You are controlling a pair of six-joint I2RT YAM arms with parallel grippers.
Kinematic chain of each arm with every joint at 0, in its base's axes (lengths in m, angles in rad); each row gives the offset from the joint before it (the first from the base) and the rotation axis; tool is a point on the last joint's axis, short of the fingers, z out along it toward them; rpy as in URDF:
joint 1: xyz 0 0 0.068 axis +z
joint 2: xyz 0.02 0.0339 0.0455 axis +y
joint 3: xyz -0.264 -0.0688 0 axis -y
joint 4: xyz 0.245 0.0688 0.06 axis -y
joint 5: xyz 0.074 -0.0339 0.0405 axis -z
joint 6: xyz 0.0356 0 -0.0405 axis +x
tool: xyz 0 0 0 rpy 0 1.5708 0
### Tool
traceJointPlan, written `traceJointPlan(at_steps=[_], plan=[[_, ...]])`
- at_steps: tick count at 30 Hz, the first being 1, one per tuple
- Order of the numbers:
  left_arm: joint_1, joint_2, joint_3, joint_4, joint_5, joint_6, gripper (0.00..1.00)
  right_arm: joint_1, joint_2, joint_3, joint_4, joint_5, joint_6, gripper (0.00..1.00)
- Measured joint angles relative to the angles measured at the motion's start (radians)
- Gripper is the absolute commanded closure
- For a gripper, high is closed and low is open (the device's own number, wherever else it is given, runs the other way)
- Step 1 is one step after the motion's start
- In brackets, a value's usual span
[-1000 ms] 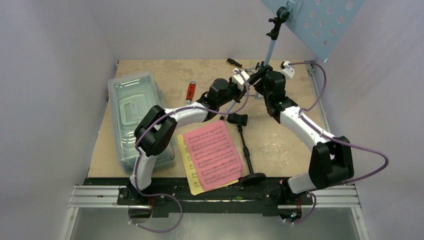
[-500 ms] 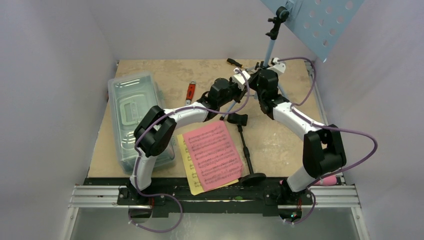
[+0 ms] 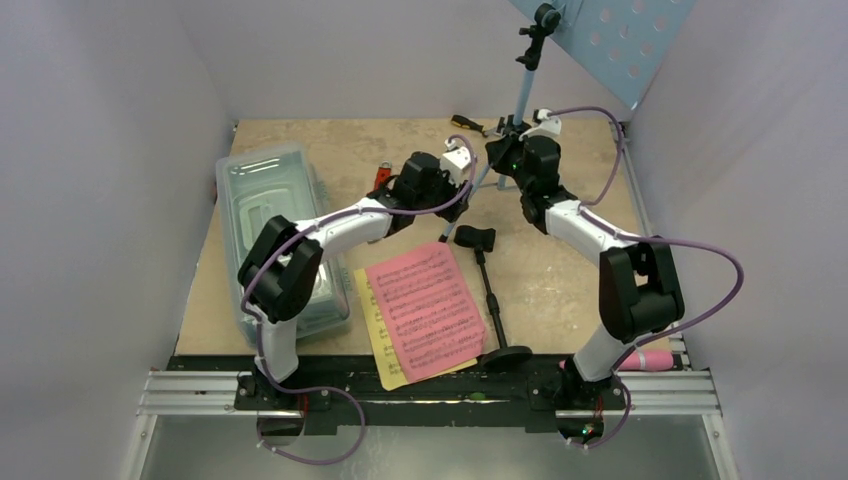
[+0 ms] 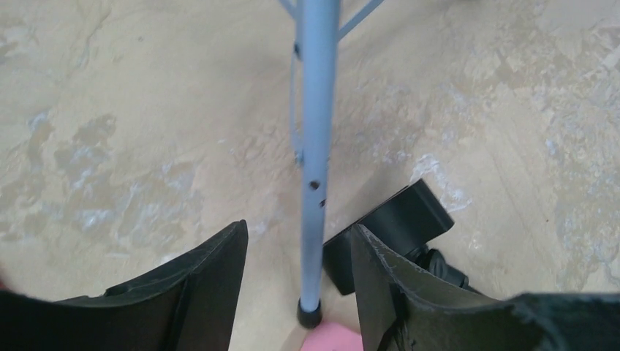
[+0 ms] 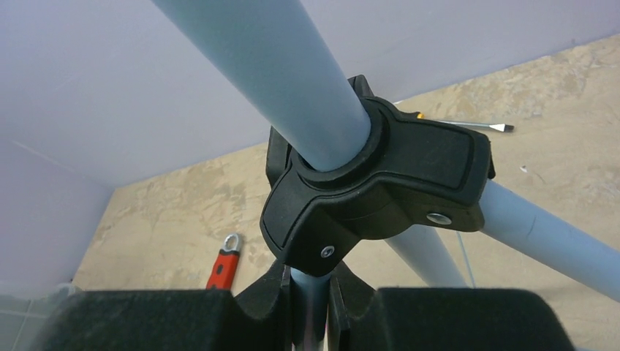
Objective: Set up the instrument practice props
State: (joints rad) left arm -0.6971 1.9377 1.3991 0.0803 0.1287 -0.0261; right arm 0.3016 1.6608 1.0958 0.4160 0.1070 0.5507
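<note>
The light blue music stand (image 3: 522, 95) stands at the back of the table, its perforated desk (image 3: 600, 40) high at the top right. My right gripper (image 5: 311, 300) is shut on the stand's tube just under the black tripod hub (image 5: 380, 190); from above it sits at the stand's hub. My left gripper (image 4: 298, 230) is open, one blue tripod leg (image 4: 316, 146) standing free between its fingers. The pink sheet-music page (image 3: 425, 305) lies on the yellow one (image 3: 378, 350). The black mic stand (image 3: 490, 295) lies flat, its clip (image 4: 395, 227) by the leg's foot. The pink toy microphone (image 3: 650, 358) lies behind the right arm's base.
A clear lidded plastic box (image 3: 270, 230) fills the left side. A red-handled wrench (image 5: 219, 267) lies behind the left arm. A screwdriver (image 3: 468, 123) rests near the back wall. Walls close in on three sides.
My right gripper has shut on the stand under its hub. My left gripper has opened off the tripod leg and drawn back left. The stand has shifted left and stands straighter.
</note>
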Motion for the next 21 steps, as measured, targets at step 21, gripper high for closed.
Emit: traceJointPlan(at_steps=[21], plan=[[0.169, 0.124, 0.262, 0.208, 0.227, -0.628, 0.25, -0.158, 0.005, -0.069, 0.140, -0.425, -0.050, 1.00]])
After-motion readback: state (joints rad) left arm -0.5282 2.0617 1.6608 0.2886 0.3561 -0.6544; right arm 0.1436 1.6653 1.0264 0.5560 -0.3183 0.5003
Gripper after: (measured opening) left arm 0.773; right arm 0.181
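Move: The tripod's black collar stands about 11 cm ahead of the left hand, 9 cm to its right and 11 cm above it, and only some 3 cm ahead, 3 cm right and 3 cm above the right hand, which grips the near leg just under it. Counted from the left hand, whose part-open fingers straddle that same leg lower down, the black clip's head lies about level, 3 cm right and 11 cm below, and the screwdriver 23 cm ahead, 3 cm right and 12 cm below. The left hand clears the tripod's near leg, first slipping some 4 cm left and lifting, then swinging on up and forward and back to the right towards the collar, about 11 cm higher and 8 cm farther out in all, its fingers spreading wide and coming up to nearly level as the wrist rolls its left side down. The right hand keeps its pinch on the leg just below the collar, turning about 15 degrees counter-clockwise while it eases back and to the right by a centimetre or two. ##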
